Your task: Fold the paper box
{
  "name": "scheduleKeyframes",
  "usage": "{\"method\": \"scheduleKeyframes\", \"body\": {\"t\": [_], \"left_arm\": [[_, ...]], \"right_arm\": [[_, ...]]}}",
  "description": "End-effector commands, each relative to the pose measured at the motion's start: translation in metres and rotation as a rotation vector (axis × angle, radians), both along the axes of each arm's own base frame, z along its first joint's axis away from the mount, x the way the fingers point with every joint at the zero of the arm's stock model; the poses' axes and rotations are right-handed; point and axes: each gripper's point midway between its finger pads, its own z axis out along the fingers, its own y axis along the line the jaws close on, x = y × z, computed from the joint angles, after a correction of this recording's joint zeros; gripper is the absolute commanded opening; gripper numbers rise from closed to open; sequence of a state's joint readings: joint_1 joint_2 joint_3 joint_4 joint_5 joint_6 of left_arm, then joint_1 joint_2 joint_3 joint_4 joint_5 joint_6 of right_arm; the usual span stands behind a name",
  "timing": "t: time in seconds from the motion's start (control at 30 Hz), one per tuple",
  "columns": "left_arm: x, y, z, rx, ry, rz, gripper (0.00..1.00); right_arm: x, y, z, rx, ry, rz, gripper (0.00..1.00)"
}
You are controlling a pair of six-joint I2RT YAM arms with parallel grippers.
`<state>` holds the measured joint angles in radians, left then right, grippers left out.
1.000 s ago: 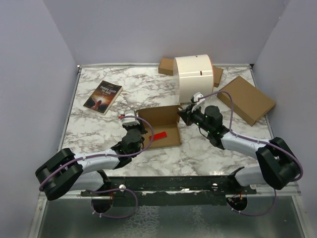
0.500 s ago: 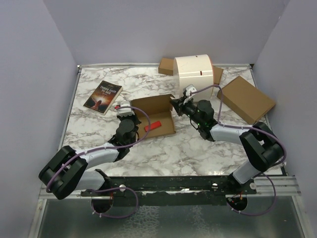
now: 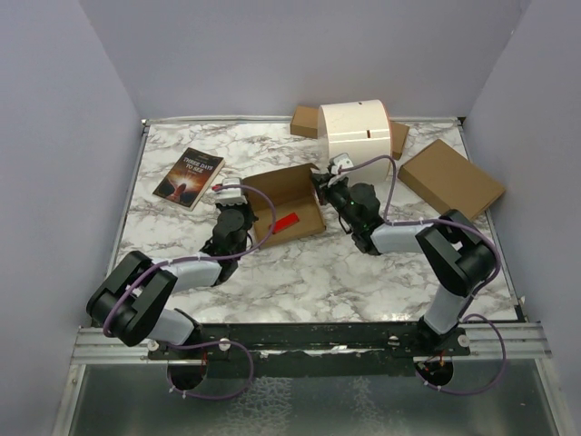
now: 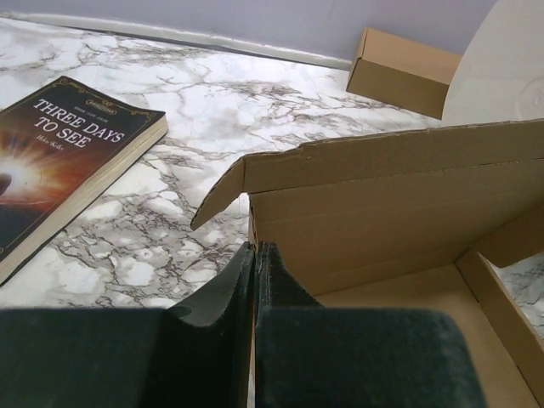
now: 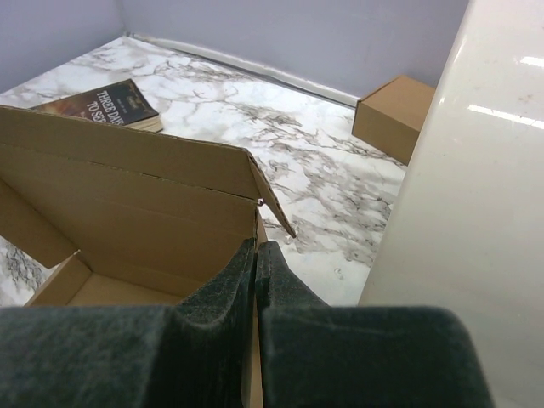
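Note:
The paper box (image 3: 289, 195) stands open in the middle of the table, its back flap raised and a red strip (image 3: 287, 221) lying inside. My left gripper (image 3: 241, 198) is shut on the box's left side wall; in the left wrist view the fingertips (image 4: 255, 248) pinch the wall's edge, with the box interior (image 4: 382, 212) to the right. My right gripper (image 3: 320, 188) is shut on the right side wall. The right wrist view shows its tips (image 5: 256, 246) clamping that wall, the box's inside (image 5: 127, 204) lying to the left.
A book (image 3: 189, 176) lies at the far left. A white cylinder (image 3: 356, 141) stands at the back, close to the right gripper. A small cardboard box (image 3: 305, 122) sits behind it. A larger brown box (image 3: 451, 182) lies at the right.
Both grippers have carried the box away from the arm bases, toward the back of the table. The arms are stretched further out and the box sits closer to the white cylinder.

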<state>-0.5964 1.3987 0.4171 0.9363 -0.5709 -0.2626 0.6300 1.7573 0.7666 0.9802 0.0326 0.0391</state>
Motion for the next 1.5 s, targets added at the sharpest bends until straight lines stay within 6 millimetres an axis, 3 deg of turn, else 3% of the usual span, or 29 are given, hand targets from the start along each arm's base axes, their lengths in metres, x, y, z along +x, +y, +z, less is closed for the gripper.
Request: {"method": "scheduleKeyframes", "body": {"t": [0.0,0.23,0.47,0.73,0.97,1.47], "left_arm": [[-0.008,-0.034,-0.006,-0.076,0.023,-0.161,0.00],[-0.015,-0.032,-0.017,-0.124,0.066,-0.151,0.00],[-0.023,-0.035,-0.020,-0.127,0.076,-0.157,0.00],[-0.034,-0.035,-0.026,-0.092,0.097,-0.190,0.00],[-0.045,-0.033,-0.033,-0.042,0.121,-0.227,0.00],[-0.056,-0.031,-0.041,-0.044,0.155,-0.248,0.00]], "right_arm": [[-0.024,0.026,0.010,0.039,-0.041,0.084,0.01],[-0.038,0.016,-0.009,-0.004,0.025,0.081,0.02],[-0.053,0.007,-0.014,-0.019,0.067,0.094,0.02],[-0.057,0.011,-0.016,0.054,0.193,0.087,0.04],[-0.062,0.015,-0.031,0.069,0.310,0.081,0.05],[-0.080,0.002,-0.045,-0.013,0.329,0.098,0.05]]}}
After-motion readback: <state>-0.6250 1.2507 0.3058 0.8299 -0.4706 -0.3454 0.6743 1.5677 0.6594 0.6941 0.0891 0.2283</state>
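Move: Each hand already holds a side edge of the raised lid, near its top corners, and the paper box's open tray lies behind and below: its middle is about 7 cm back, 12 cm right and 8 cm down from the left hand, and 11 cm back, 6 cm left and equally low from the right. The red block in it is roughly 9 cm back and 10 cm right of the left hand. The white drum stands some 9 cm ahead and 13 cm right of the right hand. Both hands draw the lid's upper edge back towards the bases and over the tray, the right going about 5 cm back while sinking some 3 cm and edging slightly right, the left following more slowly with about 4 cm back and 2 cm down. The right hand tips its fingers down by about 15 degrees while the left only turns a little clockwise, and both pairs of fingers stay all but shut at the lid's corners. ##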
